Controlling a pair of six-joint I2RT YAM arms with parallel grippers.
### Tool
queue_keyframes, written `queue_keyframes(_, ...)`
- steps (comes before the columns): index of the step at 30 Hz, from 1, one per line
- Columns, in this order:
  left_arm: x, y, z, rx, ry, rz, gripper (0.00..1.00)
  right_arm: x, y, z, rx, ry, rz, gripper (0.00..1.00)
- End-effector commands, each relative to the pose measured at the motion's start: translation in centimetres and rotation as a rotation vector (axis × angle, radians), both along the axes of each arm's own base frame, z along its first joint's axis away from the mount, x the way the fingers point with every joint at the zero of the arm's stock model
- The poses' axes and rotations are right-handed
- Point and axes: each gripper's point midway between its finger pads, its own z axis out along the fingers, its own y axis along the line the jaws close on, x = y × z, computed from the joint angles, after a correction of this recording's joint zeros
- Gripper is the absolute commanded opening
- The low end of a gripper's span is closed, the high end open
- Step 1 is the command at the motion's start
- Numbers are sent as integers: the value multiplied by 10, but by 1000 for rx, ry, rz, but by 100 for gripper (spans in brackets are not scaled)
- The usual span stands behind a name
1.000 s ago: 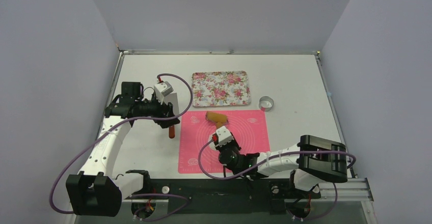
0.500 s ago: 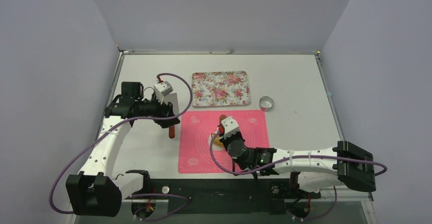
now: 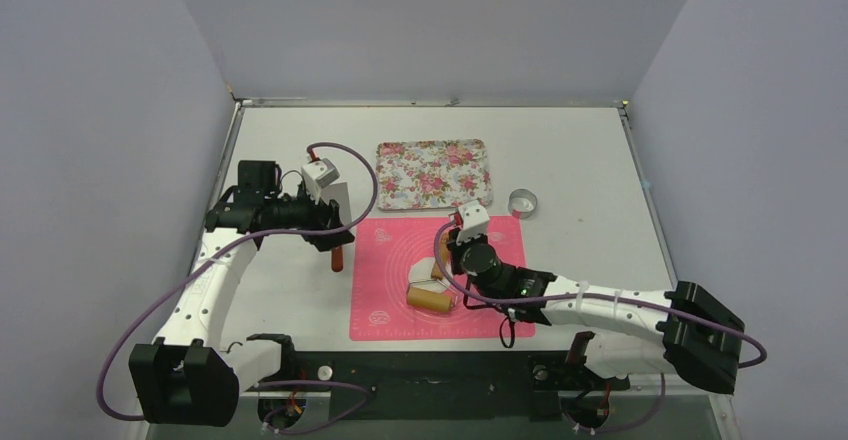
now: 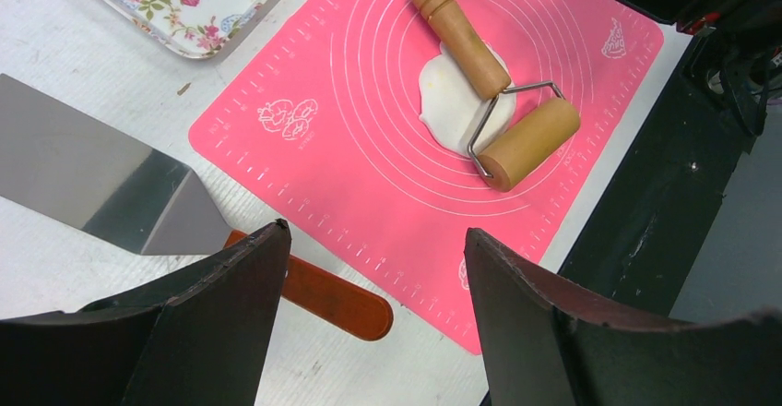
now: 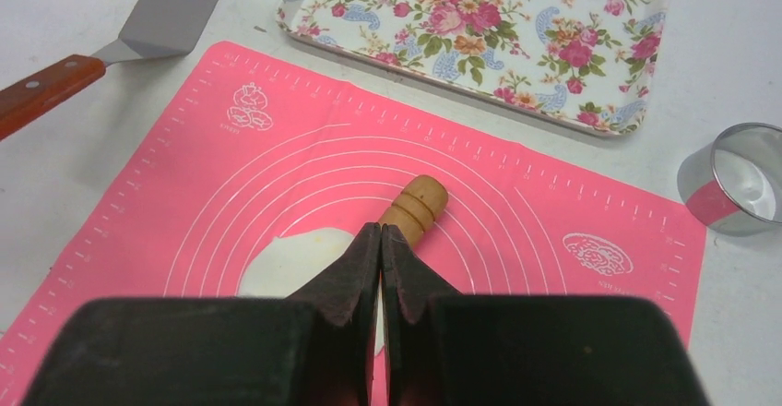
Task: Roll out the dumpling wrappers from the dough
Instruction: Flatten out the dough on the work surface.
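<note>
The dough (image 4: 447, 101) lies as a flat white patch on the pink mat (image 4: 350, 148), also seen as the dough (image 3: 432, 270). A wooden roller (image 4: 530, 143) rests on its near edge, its handle (image 5: 420, 201) lying across the dough. My right gripper (image 5: 381, 229) is shut and empty, fingertips together just above that handle. My left gripper (image 4: 375, 232) hangs open over the red handle of the spatula (image 4: 323, 295), beside the mat's left edge. No dumpling wrappers are in view.
A floral tray (image 3: 434, 173) sits behind the mat. A metal ring cutter (image 3: 522, 202) stands to the tray's right. The spatula blade (image 4: 83, 175) lies on the bare table left of the mat.
My right arm has stretched forward over the mat and its jaws have closed fully. The roller's barrel has moved from the far side of the mat to the near side. The left arm has not moved.
</note>
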Motion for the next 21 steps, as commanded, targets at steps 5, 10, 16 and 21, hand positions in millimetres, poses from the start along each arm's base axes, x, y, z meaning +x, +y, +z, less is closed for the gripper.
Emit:
queue_keyframes(5,20,-11,24,-55,-49,52,68,26,-1,28,157,215,-172,39)
queue_keyframes(10,43,-4,42,-68,-76,190,68,30,-8,-10,91,366,-347,60)
queue_keyframes(16,67,13,41,-46,-101,376,68,38,-15,-36,93,378,-510,60)
queue_keyframes(21,60,9,48,-67,-131,354,68,40,-3,-58,87,414,-543,61)
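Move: The roller's wooden handle lies about 4 cm ahead of the right hand, 1 cm to its left and 10 cm below. The rolled dough is level with this hand and 4 cm to its left, and the roller drum is roughly 7 cm back and 4 cm left; both are low on the mat. From the left hand, the handle is some 22 cm to the right, 3 cm ahead and 15 cm down. Open the shut right gripper to a bit over half, lifting it forward some 4 cm, then sink it about 10 cm towards the roller handle while tipping the fingers down and turning them clockwise to straddle the handle's line, without gripping yet. Meanwhile carry the part-open, empty left gripper about 5 cm forward, slightly up, turning it some 20 degrees counter-clockwise. ##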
